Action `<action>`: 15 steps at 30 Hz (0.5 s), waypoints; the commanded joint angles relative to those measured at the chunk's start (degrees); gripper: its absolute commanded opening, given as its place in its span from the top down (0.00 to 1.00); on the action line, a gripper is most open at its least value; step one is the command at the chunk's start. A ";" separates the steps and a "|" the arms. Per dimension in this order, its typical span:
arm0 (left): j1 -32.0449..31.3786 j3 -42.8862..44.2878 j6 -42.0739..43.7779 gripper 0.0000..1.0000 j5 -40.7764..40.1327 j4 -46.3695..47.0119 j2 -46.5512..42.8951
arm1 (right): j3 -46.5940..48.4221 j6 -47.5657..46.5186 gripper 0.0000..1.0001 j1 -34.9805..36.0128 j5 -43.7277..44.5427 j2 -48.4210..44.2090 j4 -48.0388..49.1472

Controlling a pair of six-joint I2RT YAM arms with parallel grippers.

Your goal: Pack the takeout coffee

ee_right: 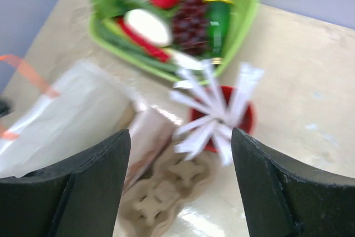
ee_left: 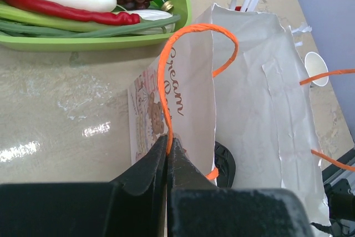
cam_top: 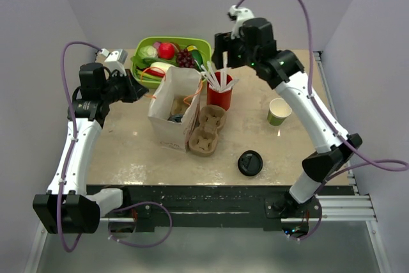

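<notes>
The takeout coffee is in two parts. Its green paper cup (cam_top: pixel 278 112) stands open on the right of the table, and its white inside (ee_left: pixel 316 68) shows past the bag. Its black lid (cam_top: pixel 250 163) lies apart from it, near the front edge. A white paper bag (cam_top: pixel 174 107) stands open at the middle. My left gripper (cam_top: pixel 142 91) (ee_left: pixel 168 140) is shut on the bag's orange handle (ee_left: pixel 166 76). My right gripper (cam_top: pixel 223 49) (ee_right: pixel 180 137) hangs open and empty above the red cup, well away from the green cup.
A red cup with white sticks (cam_top: pixel 220 94) (ee_right: pixel 222 120) stands right of the bag. A brown cardboard carrier (cam_top: pixel 208 131) (ee_right: pixel 166 192) lies against the bag's right side. A green tray (cam_top: pixel 204 44) (ee_left: pixel 83 43) (ee_right: pixel 244 4) of vegetables and fruit sits at the back.
</notes>
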 commanded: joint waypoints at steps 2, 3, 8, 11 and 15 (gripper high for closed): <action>0.01 1.79 -1.04 0.90 -1.26 0.00 -1.44 | -4.93 -0.61 0.27 -8.41 0.45 -0.29 6.98; 0.01 1.96 -1.13 0.87 -1.26 -0.09 -1.36 | -5.19 -0.89 0.29 -9.21 0.80 1.01 7.51; 0.01 2.14 -1.57 0.45 -1.34 0.17 -2.58 | -2.04 -1.86 0.41 -13.69 -1.48 7.43 8.66; 0.01 2.40 -1.83 0.24 -1.35 0.61 -3.99 | 0.07 -1.77 0.45 -15.28 -3.33 11.92 9.53; 0.01 2.23 -2.27 0.12 -1.08 1.66 -6.01 | 1.57 -1.51 0.50 -16.69 -7.37 16.31 10.68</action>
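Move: Below the right hand, about 19 cm down, 5 cm ahead and 4 cm to its right, stand the straws in their red cup. From this hand the vegetable basket lies some 19 cm ahead and 16 cm left, the cup carrier about 9 cm back and 1 cm left. The left fingertips still pinch the orange bag handle, the paper bag's middle being roughly 8 cm right, 1 cm back and 12 cm below. Swinging forward some 12 cm and to its right about 7 cm, the right hand then sinks about 11 cm in all towards the straws, tipping down slightly as its fingers partly close, still well apart. Meanwhile the left fingers spread wide and let go of the bag handle, that hand then easing up a centimetre or two. ##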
